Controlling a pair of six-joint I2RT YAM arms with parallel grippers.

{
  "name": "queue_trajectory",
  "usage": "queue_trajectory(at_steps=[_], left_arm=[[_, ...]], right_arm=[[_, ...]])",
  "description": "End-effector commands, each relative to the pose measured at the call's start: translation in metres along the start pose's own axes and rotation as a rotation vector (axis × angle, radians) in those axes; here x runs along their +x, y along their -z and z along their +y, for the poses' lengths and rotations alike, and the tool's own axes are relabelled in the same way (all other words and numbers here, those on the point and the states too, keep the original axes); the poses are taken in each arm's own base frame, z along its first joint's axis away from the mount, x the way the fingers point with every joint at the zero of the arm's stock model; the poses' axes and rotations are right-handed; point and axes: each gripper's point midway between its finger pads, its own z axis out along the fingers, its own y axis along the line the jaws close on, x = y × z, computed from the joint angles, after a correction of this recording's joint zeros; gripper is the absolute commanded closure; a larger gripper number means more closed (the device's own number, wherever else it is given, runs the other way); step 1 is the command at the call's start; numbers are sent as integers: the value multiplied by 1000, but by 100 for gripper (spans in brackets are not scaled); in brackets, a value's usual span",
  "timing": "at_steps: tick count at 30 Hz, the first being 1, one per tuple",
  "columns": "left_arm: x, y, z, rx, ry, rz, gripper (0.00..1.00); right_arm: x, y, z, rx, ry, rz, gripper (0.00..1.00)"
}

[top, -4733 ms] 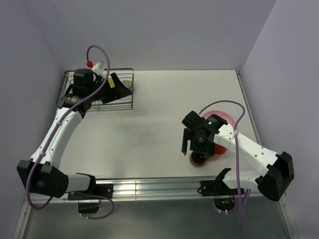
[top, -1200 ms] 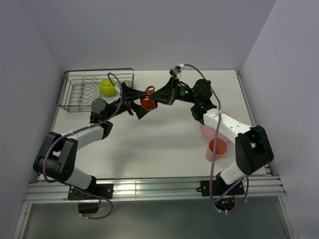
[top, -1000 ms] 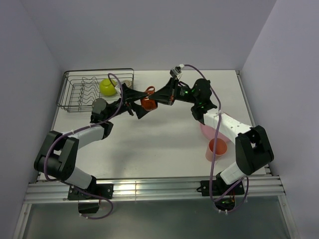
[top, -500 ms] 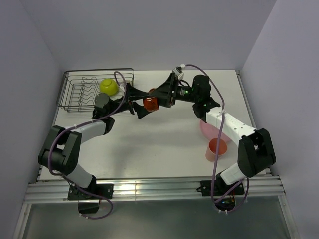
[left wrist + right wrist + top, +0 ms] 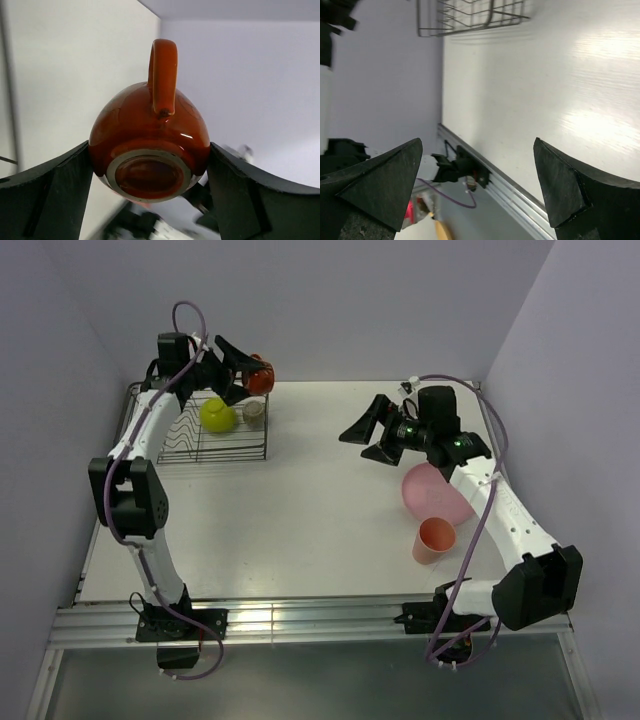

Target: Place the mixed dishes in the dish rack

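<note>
The small orange-red mug (image 5: 263, 376) hangs in the air over the far right corner of the dish rack (image 5: 170, 440), and my left gripper (image 5: 250, 378) is shut on it. In the left wrist view the mug (image 5: 150, 135) shows its base and handle between both fingers (image 5: 55, 195). A lime-green bowl (image 5: 217, 415) and a small beige-grey cup (image 5: 254, 411) sit inside the rack. My right gripper (image 5: 353, 446) stands open and empty over the middle of the table. The pink plate (image 5: 440, 495) and the salmon-pink cup (image 5: 434, 540) lie on the table's right side.
The rack (image 5: 470, 15) appears at the top of the right wrist view, beyond the wide-apart right gripper (image 5: 477, 185). Walls close in behind the rack and along both table sides. A metal rail (image 5: 300, 620) runs along the near edge.
My right gripper opened, let go of the mug and drew back to the right. My left arm carried the mug from mid-table up to the rack's far right corner.
</note>
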Motion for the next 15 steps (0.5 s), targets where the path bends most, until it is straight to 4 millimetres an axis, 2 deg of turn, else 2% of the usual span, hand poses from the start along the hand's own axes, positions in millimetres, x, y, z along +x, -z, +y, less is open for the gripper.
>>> queue_trajectory(at_steps=[1,2,3,4,9,15], left_arm=[[-4,13,66,-373,-151,9,100],[-14,15,81,-445,-159,-30,100],[-23,18,81,-480,-214,-50,100],[-22,17,103,-556,-189,-28,100],[-46,31,141,-750,-269,-109,100],[-55,41,165,-854,-311,-155,100]], right_arm=[[2,37,-6,163,110,-9,0],[-1,42,-8,197,121,-27,0],[3,49,-11,228,130,-9,0],[0,55,-6,235,146,-23,0],[3,81,-7,310,179,-39,0],[12,95,-14,351,176,-41,0]])
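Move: The left hand holds the mug high over the rack's right edge. The free spot in the dish rack's near right part lies about 10 cm to its left, level with it in reach, some 20 cm below. The small grey cup stands around 8 cm ahead and 4 cm left, the green bowl about 8 cm ahead and 14 cm left, both some 23 cm down. From the right hand that free spot lies roughly 18 cm ahead, 30 cm left and 18 cm below. Keeping the mug pinched between its fingers, the left hand sinks about 16 cm and shifts some 9 cm left, in from above the rack's right edge towards the free spot on the near side of the grey cup and bowl, while its wrist swings close to 50 degrees so the fingers go from pointing out to the right to pointing steeply down. Meanwhile the empty right hand, fingers still wide open, draws away from the rack, about 6 cm right and 5 cm back. ##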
